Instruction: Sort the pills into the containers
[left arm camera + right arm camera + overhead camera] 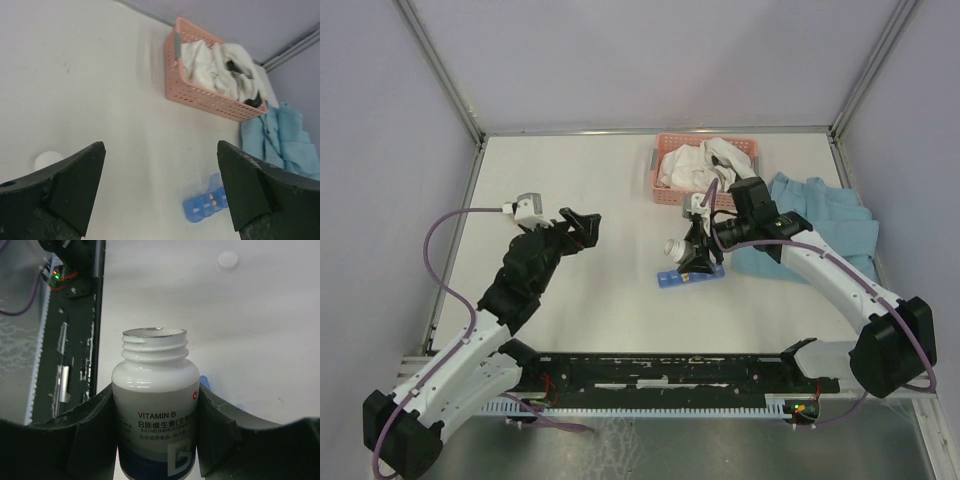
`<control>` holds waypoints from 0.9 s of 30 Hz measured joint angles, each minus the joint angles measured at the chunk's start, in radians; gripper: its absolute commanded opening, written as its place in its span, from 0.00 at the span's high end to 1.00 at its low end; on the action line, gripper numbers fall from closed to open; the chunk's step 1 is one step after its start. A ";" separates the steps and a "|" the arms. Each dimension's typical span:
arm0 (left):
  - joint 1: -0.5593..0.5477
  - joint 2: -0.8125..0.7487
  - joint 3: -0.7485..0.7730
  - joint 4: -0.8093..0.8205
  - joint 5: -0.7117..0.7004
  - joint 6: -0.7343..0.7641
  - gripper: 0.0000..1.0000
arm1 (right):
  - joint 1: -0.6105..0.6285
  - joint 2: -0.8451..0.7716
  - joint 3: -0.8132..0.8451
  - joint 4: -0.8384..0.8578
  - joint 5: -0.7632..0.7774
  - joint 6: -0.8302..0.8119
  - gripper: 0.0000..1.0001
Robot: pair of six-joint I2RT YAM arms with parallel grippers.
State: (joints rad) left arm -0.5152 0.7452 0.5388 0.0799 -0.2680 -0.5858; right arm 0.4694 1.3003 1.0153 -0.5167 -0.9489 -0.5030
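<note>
The containers, a blue pill-organiser strip, lie mid-table; in the left wrist view the strip has one lid raised and two yellow pills in a compartment. Just above the strip my right gripper is shut on a white uncapped Vitamin B bottle, which in the overhead view is tipped with its mouth to the left. A sliver of the blue strip peeks out behind the bottle. My left gripper hangs open and holds nothing, left of the strip.
A pink slotted basket of white cloth stands at the back. A blue cloth lies at the right under the right arm. A round white cap rests on the table, also seen by the left finger.
</note>
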 measured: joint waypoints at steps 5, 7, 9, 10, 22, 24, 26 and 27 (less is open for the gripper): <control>0.148 0.129 0.051 -0.153 0.102 -0.009 0.00 | -0.014 -0.090 -0.164 0.328 -0.118 0.273 0.99; 0.180 0.202 0.078 -0.211 0.117 -0.010 0.00 | -0.014 -0.102 -0.171 0.392 -0.134 0.324 0.99; 0.187 0.265 0.108 -0.269 0.112 -0.009 0.01 | -0.014 -0.111 -0.171 0.435 -0.146 0.350 0.99; 0.188 0.290 0.122 -0.289 0.107 -0.009 0.03 | -0.014 -0.115 -0.171 0.450 -0.151 0.359 0.99; 0.189 0.656 0.307 -0.480 -0.070 0.011 0.20 | -0.014 -0.121 -0.166 0.403 -0.174 0.319 0.99; 0.189 0.704 0.327 -0.489 -0.074 0.022 0.21 | -0.014 -0.121 -0.163 0.386 -0.176 0.307 0.99; 0.189 0.739 0.338 -0.490 -0.074 0.029 0.23 | -0.014 -0.121 -0.156 0.370 -0.177 0.296 0.99; 0.189 0.752 0.341 -0.490 -0.073 0.033 0.25 | -0.014 -0.121 -0.153 0.363 -0.176 0.291 0.99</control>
State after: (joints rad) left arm -0.3264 1.4971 0.8795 -0.4103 -0.3408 -0.5526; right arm 0.4553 1.1790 0.8627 -0.1539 -1.1252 -0.2115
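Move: The white bottle cap I want lies on the table about 8 cm to my left hand's left, some 5 cm ahead and 22 cm below. A brown bottle lies roughly 7 cm farther left of the cap, level with it, and the blue pill box is some 23 cm right and 9 cm back from this hand. From my right hand, which holds the vitamin bottle, the cap is around 31 cm left, 12 cm ahead and 18 cm down. I drop my left hand about 18 cm towards the white cap, drifting 7 cm left and a little forward, tipping the level fingers some 45 degrees down and rolling the hand as it sinks; halfway I begin narrowing the wide-open fingers, still short of a grip. My right hand keeps its hold on the open vitamin bottle and lifts it about 4 cm. ##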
